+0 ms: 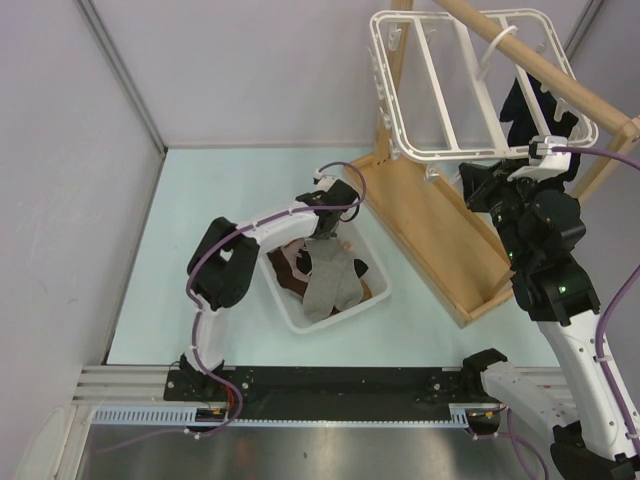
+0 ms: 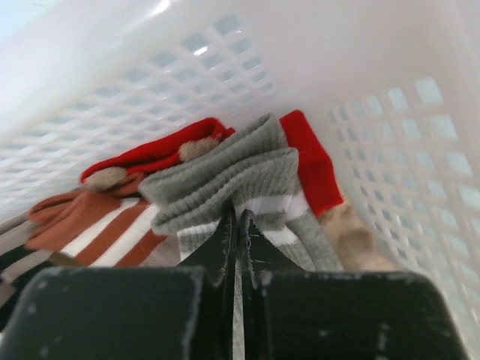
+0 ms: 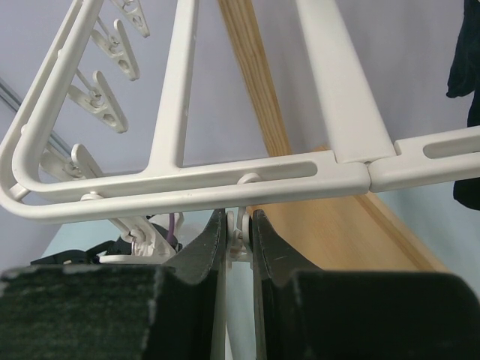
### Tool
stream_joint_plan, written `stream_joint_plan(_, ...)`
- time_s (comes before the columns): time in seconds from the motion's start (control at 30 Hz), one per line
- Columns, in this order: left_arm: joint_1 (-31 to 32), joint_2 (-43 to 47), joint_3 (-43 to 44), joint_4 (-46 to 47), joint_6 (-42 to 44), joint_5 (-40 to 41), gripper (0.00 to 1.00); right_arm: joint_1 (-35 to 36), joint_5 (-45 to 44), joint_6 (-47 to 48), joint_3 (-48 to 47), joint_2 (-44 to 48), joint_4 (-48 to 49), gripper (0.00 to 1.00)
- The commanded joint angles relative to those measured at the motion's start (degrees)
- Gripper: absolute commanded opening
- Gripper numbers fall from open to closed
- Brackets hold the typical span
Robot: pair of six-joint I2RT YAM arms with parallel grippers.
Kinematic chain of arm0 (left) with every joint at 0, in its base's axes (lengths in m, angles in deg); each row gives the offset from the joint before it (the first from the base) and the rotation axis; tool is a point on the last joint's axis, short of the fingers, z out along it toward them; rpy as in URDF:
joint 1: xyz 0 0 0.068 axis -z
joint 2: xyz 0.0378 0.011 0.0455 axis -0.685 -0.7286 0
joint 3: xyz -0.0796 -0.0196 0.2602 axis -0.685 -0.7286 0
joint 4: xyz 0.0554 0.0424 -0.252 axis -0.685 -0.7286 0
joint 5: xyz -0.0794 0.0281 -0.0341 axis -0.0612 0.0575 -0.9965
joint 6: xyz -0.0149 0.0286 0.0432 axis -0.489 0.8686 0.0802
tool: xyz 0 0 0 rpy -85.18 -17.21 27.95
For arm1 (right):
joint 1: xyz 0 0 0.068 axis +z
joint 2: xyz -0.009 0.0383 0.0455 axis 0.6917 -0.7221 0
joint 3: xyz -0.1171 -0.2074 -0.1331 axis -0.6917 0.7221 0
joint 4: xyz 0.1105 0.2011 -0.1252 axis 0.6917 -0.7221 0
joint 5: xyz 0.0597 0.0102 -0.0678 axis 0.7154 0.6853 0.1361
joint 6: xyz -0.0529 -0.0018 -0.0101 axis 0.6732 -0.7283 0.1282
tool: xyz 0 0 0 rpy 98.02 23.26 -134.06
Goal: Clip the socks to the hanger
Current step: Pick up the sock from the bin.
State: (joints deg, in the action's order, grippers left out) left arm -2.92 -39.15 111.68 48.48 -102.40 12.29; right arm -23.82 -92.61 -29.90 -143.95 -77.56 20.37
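Note:
Several socks lie in a white slotted basket [image 1: 288,310]. A grey sock [image 1: 330,285] hangs over the pile. In the left wrist view my left gripper [image 2: 236,225] is shut on the grey sock's [image 2: 225,176] folded cuff, with red [image 2: 307,161] and brown striped [image 2: 97,225] socks behind it. The white hanger [image 1: 425,155] hangs tilted from the wooden pole at the upper right. My right gripper [image 3: 239,225] sits just under the hanger's bar [image 3: 225,180], shut on a small white clip [image 3: 240,236]. A black sock [image 1: 520,105] hangs from the hanger's far side.
The wooden rack [image 1: 430,230] stands right of the basket, its flat board under the hanger. More clips [image 3: 101,101] dangle along the hanger's left edge. The basket wall [image 2: 300,67] rises close behind the left fingers. A grey partition [image 1: 60,200] bounds the left.

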Motion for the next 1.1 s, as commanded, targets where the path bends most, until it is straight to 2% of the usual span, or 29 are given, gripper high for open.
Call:
stream_joint_plan(0.0,-0.5,10.0,-2.45,0.79,2.9,1.4,0.01,-0.17,1.52,0.18,0.45,0.18,-0.7,0.1)
stream_joint_plan(0.23,-0.5,23.62,-10.35,7.46,7.64,-1.59,0.01,-0.43,1.96,0.0,0.45,0.35,-0.7,0.1)
stream_joint_plan(0.4,-0.5,33.46,-19.66,16.94,13.7,-5.89,0.01,-0.61,2.05,-0.09,0.45,0.44,-0.79,0.1)
stream_joint_plan(0.53,-0.41,46.09,-28.01,27.93,20.12,-13.26,0.0,-0.7,2.4,-0.09,0.45,0.7,-0.79,0.1)
stream_joint_plan(0.67,1.16,54.02,-33.3,37.5,24.08,-23.71,0.0,-0.78,2.75,-0.35,0.54,0.71,-0.44,0.1)
stream_joint_plan(0.83,8.88,57.82,-34.88,44.98,32.75,-27.78,0.0,-0.7,3.27,-0.61,0.45,0.88,-0.26,0.1)
stream_joint_plan(1.07,14.44,53.97,-30.59,51.59,38.14,-33.76,0.0,-0.7,4.24,-0.88,0.45,1.32,0.26,0.1)
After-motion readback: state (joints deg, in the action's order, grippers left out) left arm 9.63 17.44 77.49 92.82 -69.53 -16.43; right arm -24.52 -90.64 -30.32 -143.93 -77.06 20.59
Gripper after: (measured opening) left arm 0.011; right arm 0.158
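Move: The left hand, shut on the grey sock's cuff inside the bin, has the clip it goes to about 26 cm to its right, 12 cm back and 39 cm up. The bin's middle is some 7 cm back and 1 cm left, the striped brown sock 8 cm back and 8 cm left, and the wooden tray 22 cm right and 3 cm ahead. That clip sits right between the right hand's fingers. Left hand, still pinching the grey sock's cuff, lifts about 30 cm, drawing back 15 cm and swinging clockwise rightward. ##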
